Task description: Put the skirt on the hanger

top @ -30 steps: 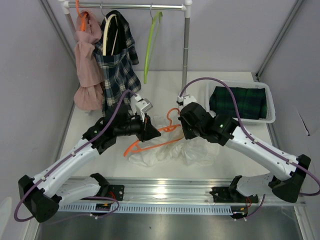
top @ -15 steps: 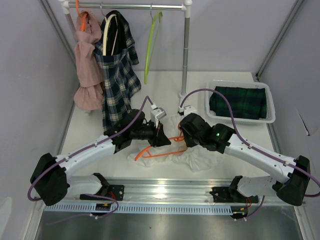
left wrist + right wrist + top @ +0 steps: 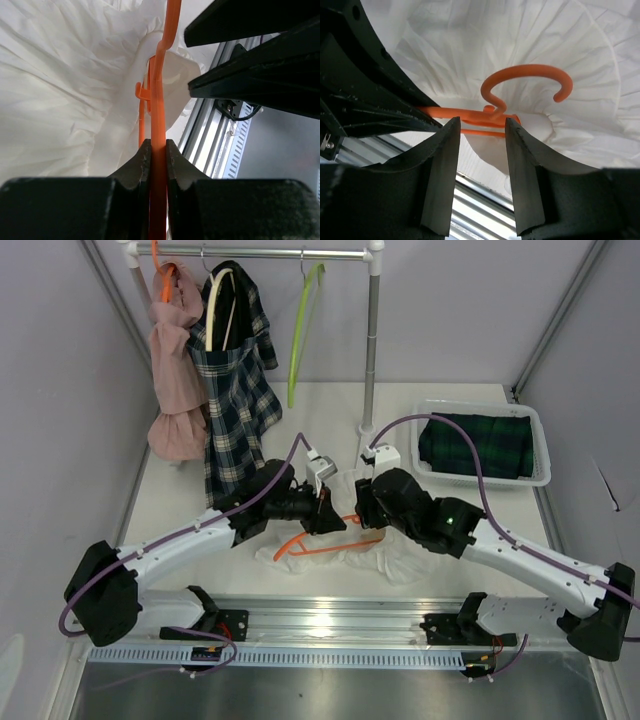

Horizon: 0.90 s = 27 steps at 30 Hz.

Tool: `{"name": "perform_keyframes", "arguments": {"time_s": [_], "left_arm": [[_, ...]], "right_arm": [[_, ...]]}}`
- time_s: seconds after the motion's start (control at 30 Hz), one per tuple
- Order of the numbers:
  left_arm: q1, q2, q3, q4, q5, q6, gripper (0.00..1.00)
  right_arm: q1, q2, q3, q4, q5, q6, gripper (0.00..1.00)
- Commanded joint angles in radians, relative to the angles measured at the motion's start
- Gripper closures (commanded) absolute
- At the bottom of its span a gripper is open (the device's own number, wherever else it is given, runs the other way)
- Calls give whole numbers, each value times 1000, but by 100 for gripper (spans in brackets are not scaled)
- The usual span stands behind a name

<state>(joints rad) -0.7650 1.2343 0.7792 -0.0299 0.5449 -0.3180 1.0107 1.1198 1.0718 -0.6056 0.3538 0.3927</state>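
Observation:
A white skirt (image 3: 400,558) lies crumpled on the table in front of both arms. An orange hanger (image 3: 300,542) lies over it, its bar partly tucked into the cloth. My left gripper (image 3: 328,512) is shut on the hanger's bar; in the left wrist view the orange bar (image 3: 159,100) runs straight out from between the closed fingers of the left gripper (image 3: 158,150) into the skirt (image 3: 60,90). My right gripper (image 3: 362,508) hovers just right of it. In the right wrist view the right gripper (image 3: 481,130) stands open above the hanger's hook (image 3: 530,75) and the skirt (image 3: 520,35), holding nothing.
A clothes rack (image 3: 372,330) stands at the back with a pink garment (image 3: 175,370), a plaid garment (image 3: 235,380) and a green hanger (image 3: 300,330). A white basket (image 3: 545,455) holding dark green plaid cloth sits at back right. A metal rail (image 3: 330,615) runs along the near edge.
My left gripper carried the hanger to the right and lower onto the skirt. My right gripper stayed over the hanger and its jaws went from shut to open.

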Motion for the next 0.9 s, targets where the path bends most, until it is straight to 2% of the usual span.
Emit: {"name": "perform_keyframes", "arguments": {"time_s": [0.0, 0.43, 0.5, 0.57, 0.73, 0.77, 0.87], "left_arm": [[-16, 1, 12, 62, 15, -9, 100], [-31, -6, 26, 50, -10, -6, 100], [-33, -7, 26, 53, -19, -7, 100], [-36, -9, 28, 53, -26, -7, 100], [-36, -15, 28, 65, -40, -16, 100], [-36, -15, 29, 65, -43, -18, 100], [-36, -21, 31, 59, -53, -18, 97]], "right_arm": [[3, 35, -18, 73, 48, 15, 53], [0, 72, -59, 104, 65, 67, 54], [0, 69, -75, 109, 68, 72, 57], [-1, 66, -84, 104, 71, 77, 62], [-11, 57, -105, 109, 86, 86, 80], [-12, 51, -110, 112, 89, 86, 87], [-20, 38, -128, 118, 100, 81, 100]]}}
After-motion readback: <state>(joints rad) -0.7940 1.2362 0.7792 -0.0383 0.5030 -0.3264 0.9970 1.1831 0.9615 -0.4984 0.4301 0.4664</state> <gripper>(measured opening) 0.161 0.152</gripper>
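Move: The neck of the orange hanger, at the foot of its hook, lies some 4 cm below the right hand and about 2 cm ahead, neither left nor right. The skirt's waist, around the hanger's right shoulder, sits about 4 cm to the right, level fore and aft, 7 cm down; the hanger's left end is roughly 18 cm left, 7 cm back and 8 cm down. From the left hand, already gripping the hanger, the neck is some 5 cm right, 1 cm ahead and 1 cm lower. With its fingers half open, the right hand sinks about 4.5 cm onto the hanger's neck, edging some 1.5 cm forward and turning slightly clockwise. Over the last part of the descent its fingers close and pinch the neck at the foot of the hook, while the left hand keeps its grip on the hanger close beside it and holds practically still. ##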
